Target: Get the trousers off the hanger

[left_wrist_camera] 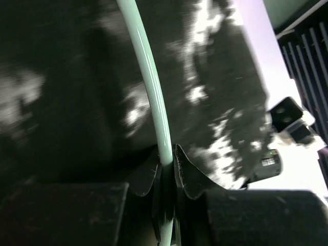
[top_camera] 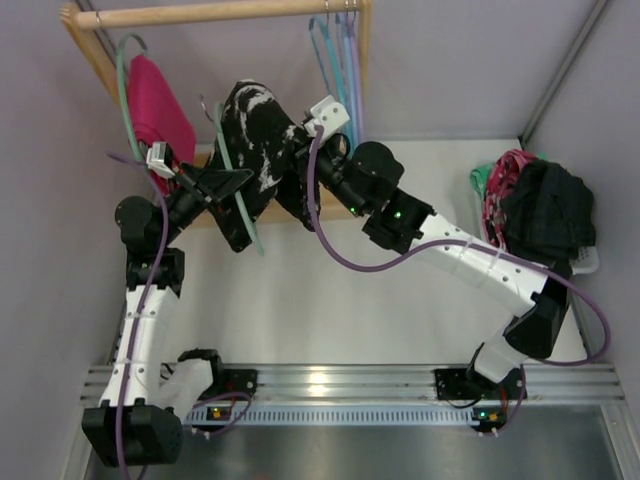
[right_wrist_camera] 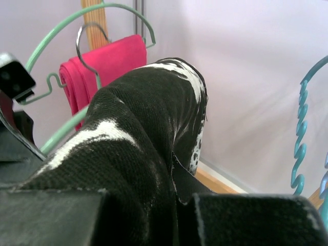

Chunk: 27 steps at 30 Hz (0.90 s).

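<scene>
The trousers [top_camera: 255, 150], black with white splotches, drape over the mint-green hanger [top_camera: 232, 175] in the middle of the top view. My left gripper [top_camera: 232, 183] is shut on the hanger's thin bar [left_wrist_camera: 154, 97], with the trousers [left_wrist_camera: 215, 72] right behind it. My right gripper [top_camera: 300, 160] is shut on the trousers [right_wrist_camera: 138, 154] from the right side; the cloth covers its left finger. The hanger also shows in the right wrist view [right_wrist_camera: 64, 130]. Its hook is visible.
A wooden rail [top_camera: 220, 12] runs across the back. A magenta garment [top_camera: 158, 110] hangs on another green hanger at the left, and blue and lilac hangers [top_camera: 338, 60] hang at the right. A pile of clothes [top_camera: 535, 215] lies at the right edge.
</scene>
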Each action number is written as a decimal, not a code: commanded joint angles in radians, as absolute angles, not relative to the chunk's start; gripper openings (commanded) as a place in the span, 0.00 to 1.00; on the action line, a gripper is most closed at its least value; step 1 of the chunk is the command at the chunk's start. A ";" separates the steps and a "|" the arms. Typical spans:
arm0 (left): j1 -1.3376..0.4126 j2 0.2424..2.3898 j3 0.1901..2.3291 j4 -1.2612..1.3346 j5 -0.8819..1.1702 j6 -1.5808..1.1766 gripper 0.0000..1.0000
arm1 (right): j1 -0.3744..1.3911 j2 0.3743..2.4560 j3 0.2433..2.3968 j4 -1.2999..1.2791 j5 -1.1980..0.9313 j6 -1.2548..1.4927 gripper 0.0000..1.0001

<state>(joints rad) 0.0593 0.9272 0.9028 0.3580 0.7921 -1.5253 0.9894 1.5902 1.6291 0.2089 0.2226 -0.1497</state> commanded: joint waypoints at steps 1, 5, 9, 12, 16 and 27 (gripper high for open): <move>0.067 0.893 0.874 0.348 0.790 -1.431 0.00 | 0.971 1.457 1.789 0.391 0.224 -0.092 0.00; 0.067 0.877 0.847 0.316 0.790 -1.398 0.00 | 0.973 1.440 1.827 0.387 0.241 -0.086 0.00; 0.067 0.867 0.822 0.288 0.795 -1.378 0.00 | 0.971 1.424 1.851 0.388 0.268 -0.100 0.00; 0.067 0.865 0.804 0.273 0.805 -1.358 0.00 | 0.968 1.405 1.856 0.400 0.281 -0.112 0.00; 0.069 0.859 0.775 0.258 0.818 -1.330 0.00 | 0.965 1.382 1.888 0.396 0.302 -0.130 0.00; 0.067 0.828 0.764 0.255 0.845 -1.290 0.00 | 0.887 1.178 1.861 0.361 0.371 -0.227 0.00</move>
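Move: The right hand already pinches the black-and-white trousers, their middle about 8 cm to its left and 2 cm below; they are still on the light green hanger, roughly 12 cm left, 4 cm back and 3 cm below. The blue hangers hang some 17 cm ahead, 5 cm right and 8 cm higher. The left hand already grips the green hanger, with the trousers' middle about 4 cm to its right, 3 cm ahead and roughly level. Keeping its pinch on the trousers, the right hand pulls them away from the green hanger, starting upward and then sweeping up and right ever faster, about 19 cm up and 16 cm right with a smaller draw back, while the wrist tilts some 25 degrees so the fingers point more upward. The left hand keeps the hanger pinched and works against the pull, sinking about 8 cm nearly straight down and then stopping. ##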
